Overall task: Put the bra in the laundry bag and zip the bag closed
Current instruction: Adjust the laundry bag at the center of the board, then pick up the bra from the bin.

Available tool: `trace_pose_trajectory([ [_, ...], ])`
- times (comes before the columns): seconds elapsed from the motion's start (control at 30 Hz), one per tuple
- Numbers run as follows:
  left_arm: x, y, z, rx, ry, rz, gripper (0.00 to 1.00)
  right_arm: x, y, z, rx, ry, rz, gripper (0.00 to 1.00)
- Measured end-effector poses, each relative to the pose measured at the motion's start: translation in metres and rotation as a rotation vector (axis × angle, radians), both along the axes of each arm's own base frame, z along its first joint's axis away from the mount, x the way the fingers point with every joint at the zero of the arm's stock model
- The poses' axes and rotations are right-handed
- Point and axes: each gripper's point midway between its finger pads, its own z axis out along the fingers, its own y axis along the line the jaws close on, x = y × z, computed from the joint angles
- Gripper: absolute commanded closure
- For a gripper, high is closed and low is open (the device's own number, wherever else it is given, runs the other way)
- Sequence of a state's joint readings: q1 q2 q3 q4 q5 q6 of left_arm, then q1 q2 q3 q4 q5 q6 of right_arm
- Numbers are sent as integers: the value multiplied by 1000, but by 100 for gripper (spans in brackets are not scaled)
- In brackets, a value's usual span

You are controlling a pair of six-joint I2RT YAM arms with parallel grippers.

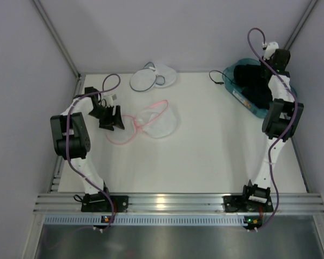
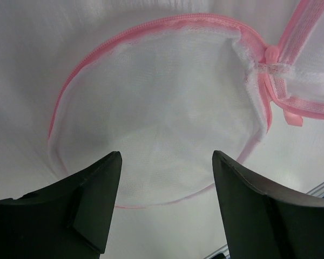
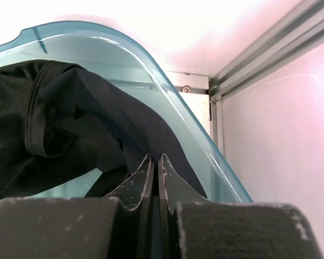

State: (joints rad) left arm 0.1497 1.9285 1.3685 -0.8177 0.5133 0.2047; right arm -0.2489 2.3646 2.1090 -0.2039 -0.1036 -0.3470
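The bra [image 3: 70,108] is black fabric lying in the teal plastic bin [image 3: 151,65] at the back right [image 1: 259,105]. My right gripper [image 3: 155,157] is inside the bin and shut on a fold of the bra. A thin black strap [image 1: 216,76] hangs over the bin's left rim. The laundry bag [image 1: 154,78], white mesh with a grey rim, lies open in two discs at the back middle of the table. My left gripper [image 1: 112,117] is open and empty, far from that bag.
A similar round mesh bag with a pink rim [image 1: 151,123] lies open just right of my left gripper. It fills the left wrist view [image 2: 162,108], with its pink zip pull [image 2: 271,54] at the upper right. Enclosure walls stand close on both sides.
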Motion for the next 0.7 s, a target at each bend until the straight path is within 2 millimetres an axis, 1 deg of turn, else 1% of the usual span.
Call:
trace_pose_trajectory([
  [0.07,0,0,3,0,-8,0,23,-1,2,2,-4,3,17,100],
  [0.13,1,0,9,0,-24,-1,16,-6,6,7,-3,5,35,100],
  [0.2,2,0,17,3,-47,-1,12,-15,12,19,4,3,52,100],
  [0.23,3,0,22,6,-60,-1,9,-21,16,31,9,-2,63,100],
  [0.27,3,0,27,8,-75,-1,7,-26,19,44,11,-12,73,100],
  [0.3,4,0,31,10,-88,-1,4,-31,22,60,11,-32,83,100],
  [0.37,5,0,41,15,-114,-1,2,-42,29,101,4,-89,106,100],
  [0.47,6,1,54,25,-152,1,2,-63,42,169,-13,-199,142,100],
  [0.53,7,2,60,33,-171,3,2,-79,51,208,-19,-264,167,100],
  [0.57,7,2,63,36,-179,4,2,-87,55,224,-20,-291,180,100],
  [0.63,6,2,69,38,-195,6,2,-101,65,247,-5,-326,207,100],
  [0.7,6,2,76,41,-214,7,2,-115,76,262,19,-343,238,100],
])
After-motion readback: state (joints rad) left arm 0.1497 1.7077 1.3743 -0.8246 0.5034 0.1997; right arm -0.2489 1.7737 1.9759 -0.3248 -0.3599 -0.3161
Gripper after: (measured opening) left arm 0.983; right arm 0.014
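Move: The right hand, already shut on the black bra in the far right part of the basket, has the pink-rimmed laundry bag's body about 58 cm to its left, 25 cm back and 13 cm lower; the basket's middle is some 10 cm left, 10 cm back and 9 cm lower. A blue-rimmed bag stands about 62 cm left and 5 cm back. From the left hand the bag's body lies roughly 19 cm right, 3 cm ahead and 4 cm lower, the round lid 3 cm right and 4 cm below. Keeping its pinch on the bra, the right hand hauls it up out of the basket, about 26 cm, while drawing back some 11 cm and left nearly 8 cm towards the laundry bag, the fingers tipping up and swinging a little counter-clockwise. The left hand rises about 7.5 cm away from the bag's lid, opening its fingers from three-quarters to full and tilting some 10 degrees forward and up. ##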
